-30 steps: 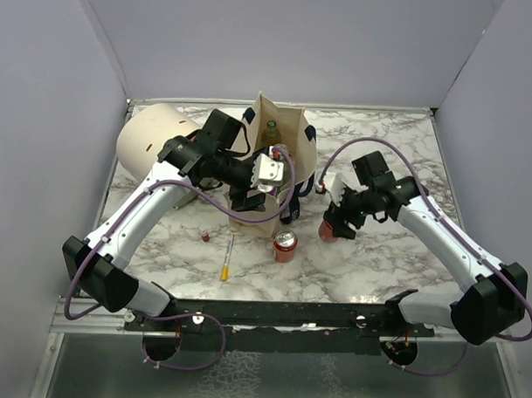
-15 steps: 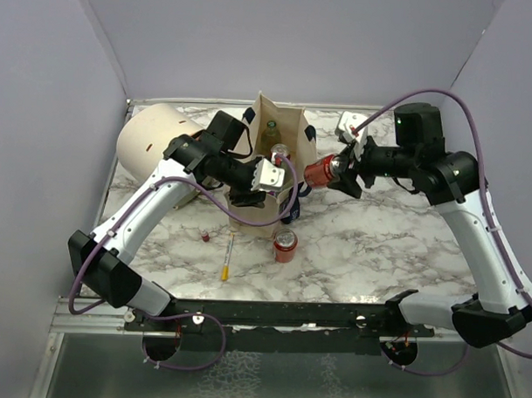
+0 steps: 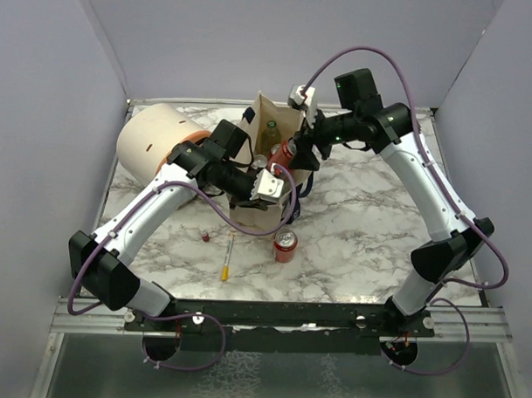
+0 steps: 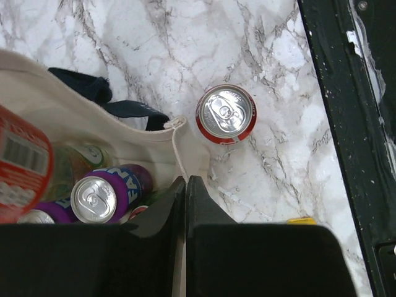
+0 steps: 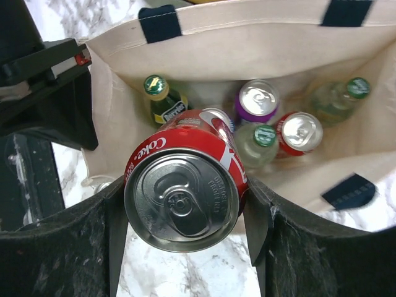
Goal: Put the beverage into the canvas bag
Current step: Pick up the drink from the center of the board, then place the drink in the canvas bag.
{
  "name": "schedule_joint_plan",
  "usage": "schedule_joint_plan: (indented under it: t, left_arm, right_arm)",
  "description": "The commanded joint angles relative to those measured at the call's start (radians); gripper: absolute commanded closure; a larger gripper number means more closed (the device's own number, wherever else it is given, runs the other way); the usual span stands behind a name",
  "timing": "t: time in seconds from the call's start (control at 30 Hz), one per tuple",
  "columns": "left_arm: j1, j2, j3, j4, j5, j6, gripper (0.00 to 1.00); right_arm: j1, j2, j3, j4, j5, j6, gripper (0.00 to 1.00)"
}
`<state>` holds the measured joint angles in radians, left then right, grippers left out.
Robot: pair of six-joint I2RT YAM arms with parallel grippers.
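The canvas bag (image 3: 267,120) stands upright mid-table, its mouth wide, with several cans and bottles inside (image 5: 272,124). My right gripper (image 5: 185,189) is shut on a red Coke can (image 5: 183,204), the beverage, and holds it tilted over the bag's opening (image 3: 282,154). My left gripper (image 4: 186,180) is shut on the near rim of the canvas bag (image 4: 130,136), with a thin strip of cream cloth between its fingers; in the top view the left gripper (image 3: 271,183) sits at the bag's front edge. A second red can (image 3: 285,246) stands on the table in front of the bag (image 4: 226,114).
A cream-and-orange drum (image 3: 153,141) lies at the back left beside the left arm. A yellow pen (image 3: 226,259) and a small red piece (image 3: 205,236) lie on the marble near the front. The dark frame rail (image 4: 346,124) runs along the near table edge.
My right arm lifted the Coke can off the table and swung it left, up over the bag's mouth. My left gripper closed onto the bag's near rim.
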<state>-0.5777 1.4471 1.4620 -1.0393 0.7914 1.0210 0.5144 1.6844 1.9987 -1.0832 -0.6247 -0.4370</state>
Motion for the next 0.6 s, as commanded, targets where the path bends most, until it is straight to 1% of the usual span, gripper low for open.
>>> schedule_joint_plan:
  t: [0.0,0.13,0.33,0.47,0.57]
  left_arm:
    - [-0.028,-0.029,-0.026,-0.098,0.039,0.091,1.0]
    - [-0.044,-0.028,-0.046,-0.12,0.042,0.127,1.0]
    - [-0.047,-0.045,-0.086,-0.16,0.034,0.207,1.0]
    - [-0.048,-0.044,-0.093,-0.176,0.013,0.254,1.0]
    - [-0.049,-0.033,-0.086,-0.178,-0.004,0.275,1.0]
  right_arm:
    - [0.027,0.039,0.048,0.003,-0.071,-0.008,0.99]
    - [0.032,0.061,0.033,-0.012,-0.079,-0.04,0.99]
    - [0.032,0.051,-0.057,0.04,-0.101,-0.042,0.99]
    - [0.032,0.081,-0.037,0.039,-0.085,-0.059,0.99]
    - [0.033,0.117,-0.005,0.005,-0.082,-0.098,0.99]
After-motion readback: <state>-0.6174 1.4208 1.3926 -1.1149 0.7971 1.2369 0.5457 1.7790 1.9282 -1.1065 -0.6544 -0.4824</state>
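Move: The right hand already has a Coke can pinched above the canvas bag's mouth. The bag's middle lies about 6 cm ahead, 5 cm left and 15 cm below; from the left hand, closed on the near rim, it is some 13 cm ahead, 2 cm right and 6 cm lower. From the right hand, the nearest purple can is 9 cm ahead, 8 cm left, the Perrier bottle 3 cm ahead, 10 cm left, both 20 cm down. Still pinching the Coke can, the right hand lowers it about 6 cm down into the bag's mouth, easing left a little at the start and tilting some 10 degrees. The left hand keeps the near rim between its shut fingers and draws it back about 2.5 cm and down 2 cm, turning around 10 degrees clockwise. ##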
